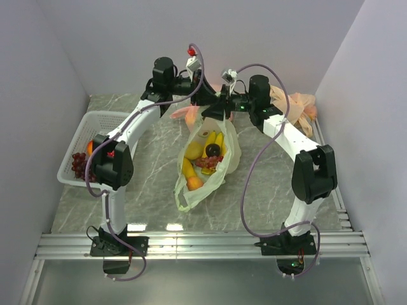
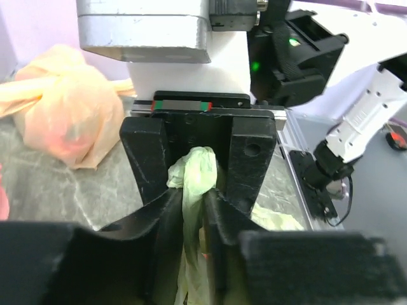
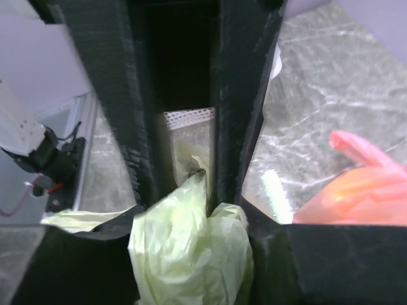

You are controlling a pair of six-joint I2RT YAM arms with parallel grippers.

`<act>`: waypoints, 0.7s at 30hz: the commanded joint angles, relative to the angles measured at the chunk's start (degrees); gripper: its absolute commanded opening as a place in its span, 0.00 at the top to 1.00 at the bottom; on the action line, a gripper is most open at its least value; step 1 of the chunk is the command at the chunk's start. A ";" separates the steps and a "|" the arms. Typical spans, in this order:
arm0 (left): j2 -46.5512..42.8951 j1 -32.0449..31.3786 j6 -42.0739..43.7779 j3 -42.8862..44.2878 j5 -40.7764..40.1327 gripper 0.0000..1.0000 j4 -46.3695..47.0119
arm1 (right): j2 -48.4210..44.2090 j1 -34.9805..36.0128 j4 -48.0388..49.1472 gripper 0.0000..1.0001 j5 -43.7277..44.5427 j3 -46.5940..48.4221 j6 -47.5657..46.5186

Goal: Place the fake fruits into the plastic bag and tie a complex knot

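Note:
The pale-green plastic bag lies open in the middle of the table. Inside it are fake fruits: yellow bananas, a dark purple piece, red pieces and an orange peach. Both grippers meet nose to nose over the bag's far end. My left gripper is slightly open around a twisted strand of bag handle. My right gripper is closing on a bunched wad of the bag. The knot is hidden under the grippers.
A white basket at the left edge holds dark grapes and an orange piece. An orange-tan knotted bag lies at the back right. A pink bag lies just behind the grippers. Walls close in three sides.

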 commanded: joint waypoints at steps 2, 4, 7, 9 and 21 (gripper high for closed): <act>-8.34 2.32 -3.82 -1.38 -6.04 0.55 6.60 | -1.44 -1.27 2.07 0.87 5.78 -2.83 6.52; -9.84 3.73 -0.41 -1.65 -7.98 0.46 2.41 | -2.58 -1.36 1.90 0.93 6.39 -3.62 7.13; -13.44 6.27 8.20 -1.82 -11.22 0.31 -6.12 | -3.55 -1.98 1.28 1.00 7.89 -4.51 8.10; -16.87 9.77 11.72 -4.81 -11.15 0.22 -10.96 | -4.52 -2.85 0.67 1.00 8.94 -4.86 8.54; -44.99 12.79 88.62 -30.72 -21.78 0.15 -77.85 | -4.70 -6.20 -14.35 1.00 22.21 -1.34 11.45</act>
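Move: Between the two facing fingertips, at the right hand point and barely 1 cm right of the left one, is the green bag's bunched far handle. The fruits in the bag lie some 26 cm below both hands, about 2 cm back and 3 cm left. From the left hand, the bag's near edge is roughly 19 cm back, 12 cm left and 28 cm down. The pink bag stands about 20 cm ahead of the right hand, 3 cm left and 26 cm down. Letting go of the far handle, the left hand opens wide and leaves to the left, about 18 cm, rising at first, then dropping and drawing back some 10 cm, its fingers tipping down. The right fingers shut on the bunch and carry the handle right about 6 cm, forward and a little down, turning clockwise some 25 degrees. ##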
